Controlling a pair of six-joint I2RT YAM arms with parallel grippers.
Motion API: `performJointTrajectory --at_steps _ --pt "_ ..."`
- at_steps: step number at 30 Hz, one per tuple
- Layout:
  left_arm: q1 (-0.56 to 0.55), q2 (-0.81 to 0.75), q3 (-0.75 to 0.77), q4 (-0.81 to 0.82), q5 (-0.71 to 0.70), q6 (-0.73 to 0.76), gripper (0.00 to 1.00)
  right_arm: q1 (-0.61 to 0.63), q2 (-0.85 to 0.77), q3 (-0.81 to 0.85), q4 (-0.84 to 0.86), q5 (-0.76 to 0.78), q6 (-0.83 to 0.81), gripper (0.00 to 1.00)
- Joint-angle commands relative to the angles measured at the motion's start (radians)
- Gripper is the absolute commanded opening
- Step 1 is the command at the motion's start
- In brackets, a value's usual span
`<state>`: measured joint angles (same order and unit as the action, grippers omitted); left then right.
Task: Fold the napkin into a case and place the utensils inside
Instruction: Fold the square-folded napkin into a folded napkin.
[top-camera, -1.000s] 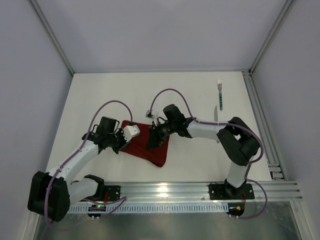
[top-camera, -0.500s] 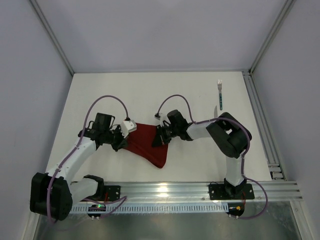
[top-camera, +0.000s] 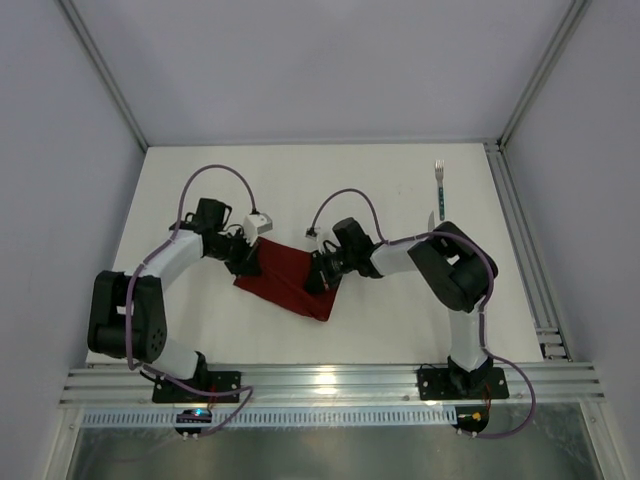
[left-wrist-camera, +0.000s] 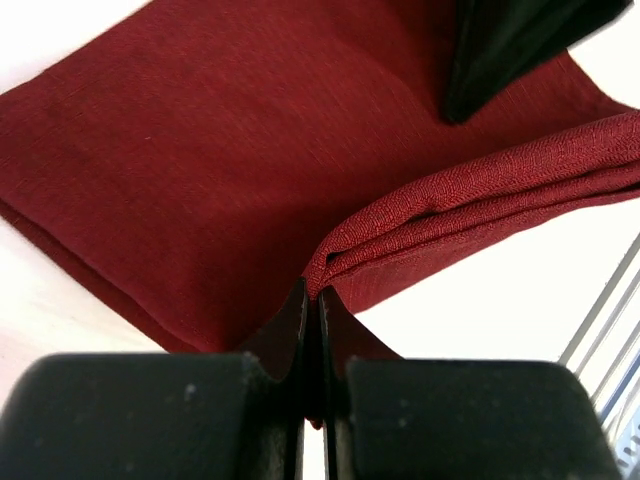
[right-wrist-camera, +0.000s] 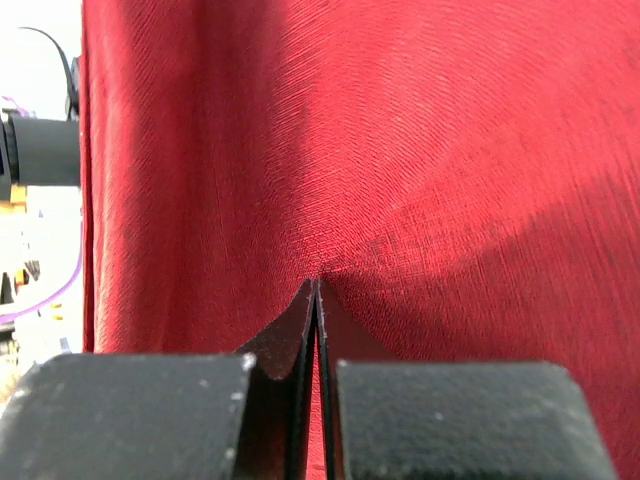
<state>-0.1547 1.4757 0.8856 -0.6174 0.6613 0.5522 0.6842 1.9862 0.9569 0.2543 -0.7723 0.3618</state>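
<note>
The dark red napkin (top-camera: 288, 281) lies partly folded on the white table, between the two arms. My left gripper (top-camera: 251, 260) is shut on its left corner; in the left wrist view the jaws (left-wrist-camera: 318, 292) pinch a doubled fold of the napkin (left-wrist-camera: 190, 170). My right gripper (top-camera: 321, 273) is shut on the right part of the cloth; in the right wrist view the jaws (right-wrist-camera: 316, 283) nip a pucker of the napkin (right-wrist-camera: 420, 150). The fork (top-camera: 439, 189), teal-handled, lies far right at the back. The knife is hidden behind the right arm.
A black tip of the right gripper's finger (left-wrist-camera: 500, 50) shows above the cloth in the left wrist view. A metal rail (top-camera: 520, 240) runs along the table's right edge and another (top-camera: 330, 380) along the near edge. Grey walls enclose the back and sides.
The right gripper has shut on the napkin. The left arm has swung toward the back, drawing its corner of the cloth with it, and the napkin now lies flatter and wider.
</note>
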Motion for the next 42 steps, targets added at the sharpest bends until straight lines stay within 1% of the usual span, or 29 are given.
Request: performJointTrajectory --at_steps 1,6,9,10,12,14,16,17,21,23,25,26,27,29,31,36,42 --pt "0.014 0.069 0.073 0.033 0.047 -0.024 0.00 0.005 0.042 0.006 -0.115 -0.010 -0.090 0.04" --pt "0.020 0.141 0.093 0.039 0.011 -0.020 0.00 0.005 0.020 0.014 -0.135 -0.019 -0.135 0.04" --pt "0.023 0.179 0.093 0.045 -0.017 -0.015 0.00 0.003 -0.004 0.032 -0.158 -0.002 -0.144 0.10" --pt "0.023 0.189 0.098 0.045 -0.019 -0.015 0.00 0.003 -0.015 0.036 -0.158 0.007 -0.142 0.15" --pt "0.023 0.210 0.102 0.042 -0.012 -0.015 0.00 0.003 -0.058 0.042 -0.156 0.034 -0.121 0.19" --pt "0.023 0.216 0.110 0.033 0.003 -0.006 0.00 0.000 -0.095 0.043 -0.161 0.105 -0.101 0.30" --pt "0.023 0.216 0.111 0.018 0.009 0.009 0.00 -0.002 -0.160 0.045 -0.168 0.189 -0.089 0.33" --pt "0.023 0.216 0.111 0.015 0.011 0.014 0.00 -0.002 -0.182 0.045 -0.170 0.220 -0.083 0.38" --pt "0.023 0.216 0.110 0.005 0.011 0.026 0.00 -0.011 -0.263 0.042 -0.191 0.369 -0.052 0.45" --pt "0.023 0.215 0.108 0.004 0.014 0.028 0.00 -0.021 -0.296 0.040 -0.197 0.437 -0.050 0.46" --pt "0.023 0.212 0.108 0.004 0.017 0.023 0.00 -0.023 -0.313 0.029 -0.193 0.464 -0.055 0.49" --pt "0.023 0.209 0.107 0.008 0.017 0.020 0.00 -0.022 -0.326 0.022 -0.184 0.462 -0.057 0.49" --pt "0.023 0.206 0.105 0.011 0.015 0.015 0.00 -0.023 -0.331 -0.001 -0.149 0.420 -0.061 0.54" --pt "0.023 0.198 0.104 0.021 0.014 0.000 0.00 -0.015 -0.346 -0.030 -0.086 0.360 -0.063 0.71" --pt "0.023 0.192 0.096 0.031 0.011 -0.009 0.00 0.000 -0.354 -0.066 -0.073 0.334 -0.072 0.78" --pt "0.023 0.187 0.088 0.044 0.003 -0.028 0.00 0.066 -0.366 -0.103 -0.044 0.292 -0.121 0.84" --pt "0.023 0.187 0.085 0.053 -0.006 -0.046 0.00 0.097 -0.356 -0.104 -0.058 0.289 -0.158 0.85"
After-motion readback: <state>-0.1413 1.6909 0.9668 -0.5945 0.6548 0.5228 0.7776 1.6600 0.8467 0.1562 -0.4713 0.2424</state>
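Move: My left hand still pinches the left end of the fold; the spot on the napkin where it goes down lies about 2 cm ahead and 4 cm below. The napkin's left corner is roughly 3 cm back, 4 cm left and 5 cm below, its far corner 7 cm ahead, 3 cm right. From my right hand, whose shut fingertips rest on the napkin, the fold's free right end is about 4 cm back and 3 cm right, nearly level. I ease my left hand forward a little and lower it about 4 cm, keeping its pinch, to bring the fold down onto the napkin, then hold still. My right fingertips lift off the cloth and swing up about 8 cm and forward 6, drifting right, while spreading wide and rolling some 20 degrees; then I draw that hand back and slightly down until it hovers open above the strip's right part. ##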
